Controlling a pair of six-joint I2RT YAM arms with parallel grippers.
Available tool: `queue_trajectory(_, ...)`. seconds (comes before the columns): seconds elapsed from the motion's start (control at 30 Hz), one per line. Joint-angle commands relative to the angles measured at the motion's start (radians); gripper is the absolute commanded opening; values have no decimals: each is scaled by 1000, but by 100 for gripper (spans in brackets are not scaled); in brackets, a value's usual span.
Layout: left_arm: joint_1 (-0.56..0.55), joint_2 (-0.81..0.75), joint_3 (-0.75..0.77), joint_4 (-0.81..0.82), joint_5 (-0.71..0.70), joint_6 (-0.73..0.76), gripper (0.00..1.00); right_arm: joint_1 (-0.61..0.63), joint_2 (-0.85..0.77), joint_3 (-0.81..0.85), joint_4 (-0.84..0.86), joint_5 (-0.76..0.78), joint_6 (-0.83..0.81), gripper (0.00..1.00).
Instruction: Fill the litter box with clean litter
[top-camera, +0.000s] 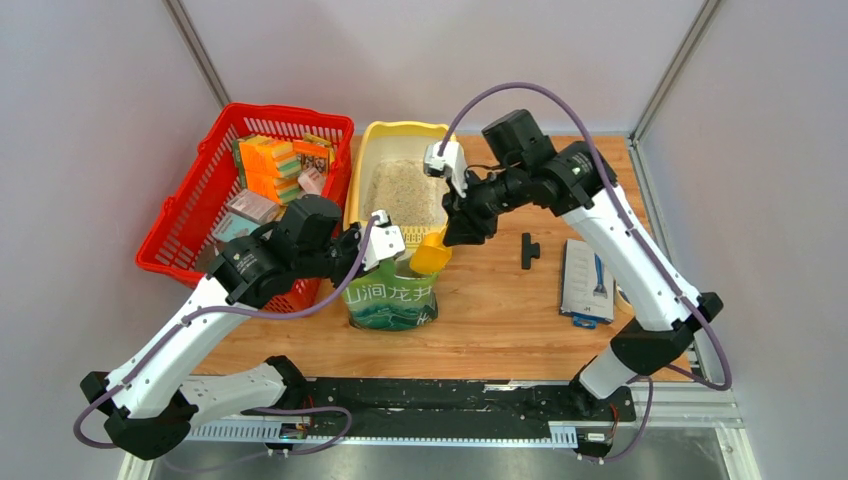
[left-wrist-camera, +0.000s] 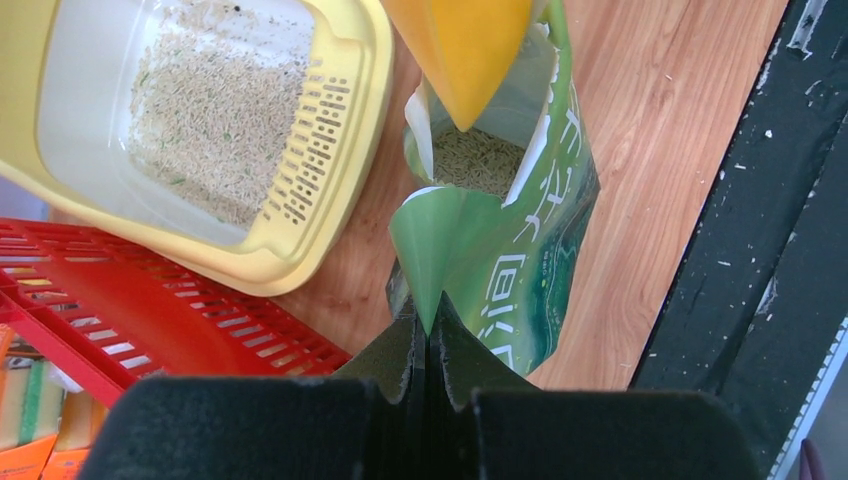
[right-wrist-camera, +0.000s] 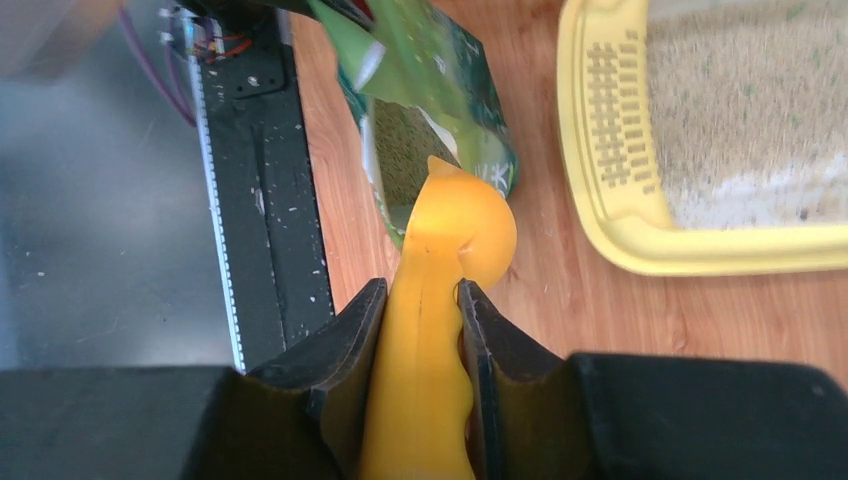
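The pale yellow litter box (top-camera: 400, 132) stands at the back centre, with a layer of beige clean litter (top-camera: 405, 190) inside. In front of it a green pouch (top-camera: 392, 300) stands upright and open. My left gripper (top-camera: 392, 258) is shut on the pouch's top edge (left-wrist-camera: 432, 270), pinching the green film between closed jaws (left-wrist-camera: 430, 305). My right gripper (right-wrist-camera: 422, 288) is shut on the handle of a yellow scoop (right-wrist-camera: 455, 230). The scoop's tip (left-wrist-camera: 465, 50) hangs over the pouch's mouth, where more litter (left-wrist-camera: 478, 160) shows. The box's slotted lip (left-wrist-camera: 315, 140) faces the pouch.
A red mesh basket (top-camera: 190, 215) holding sponges and small boxes sits left of the litter box, touching it. A black T-shaped piece (top-camera: 528, 250) and a flat blue-and-white package (top-camera: 588, 280) lie on the wood to the right. A black rail (top-camera: 450, 395) runs along the near edge.
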Motion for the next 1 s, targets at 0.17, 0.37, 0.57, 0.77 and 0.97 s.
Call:
queue_trajectory(0.17, 0, -33, 98, 163, 64, -123, 0, 97, 89, 26, 36, 510, 449, 0)
queue_trajectory(0.37, 0, -21, 139, 218, 107, -260, 0, 200, 150, 66, 18, 787, 553, 0)
queue_trajectory(0.57, 2, -25, 156, 226, 96, -313, 0, 203, 207, 12, 13, 835, 772, 0)
queue_trajectory(0.77, 2, -21, 174, 235, 107, -336, 0, 217, 300, 98, 15, 836, 855, 0)
queue_trajectory(0.97, 2, -40, 141, 278, 127, -345, 0, 234, 344, 35, 12, 818, 898, 0)
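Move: The mouth of the litter bag lies about 10 cm to the right hand's left, level with it fore and aft and some 10 cm lower, with the held scoop's blade already pointing over it. The litter box is about 25 cm ahead of the right hand, 12 cm left and far below. The left hand pinches the bag's top corner; from there the mouth is some 7 cm right, 2 cm ahead and a little lower. Downward above all, some 11 cm, and about 5 cm each left and forward, the right hand takes the scoop blade-first into the bag's mouth, swinging clockwise nearly 50 degrees and tipping its fingers steeply down, grip kept. The left hand keeps its pinch on the bag's corner, turning nearly 20 degrees while easing about 1 cm to the right. ##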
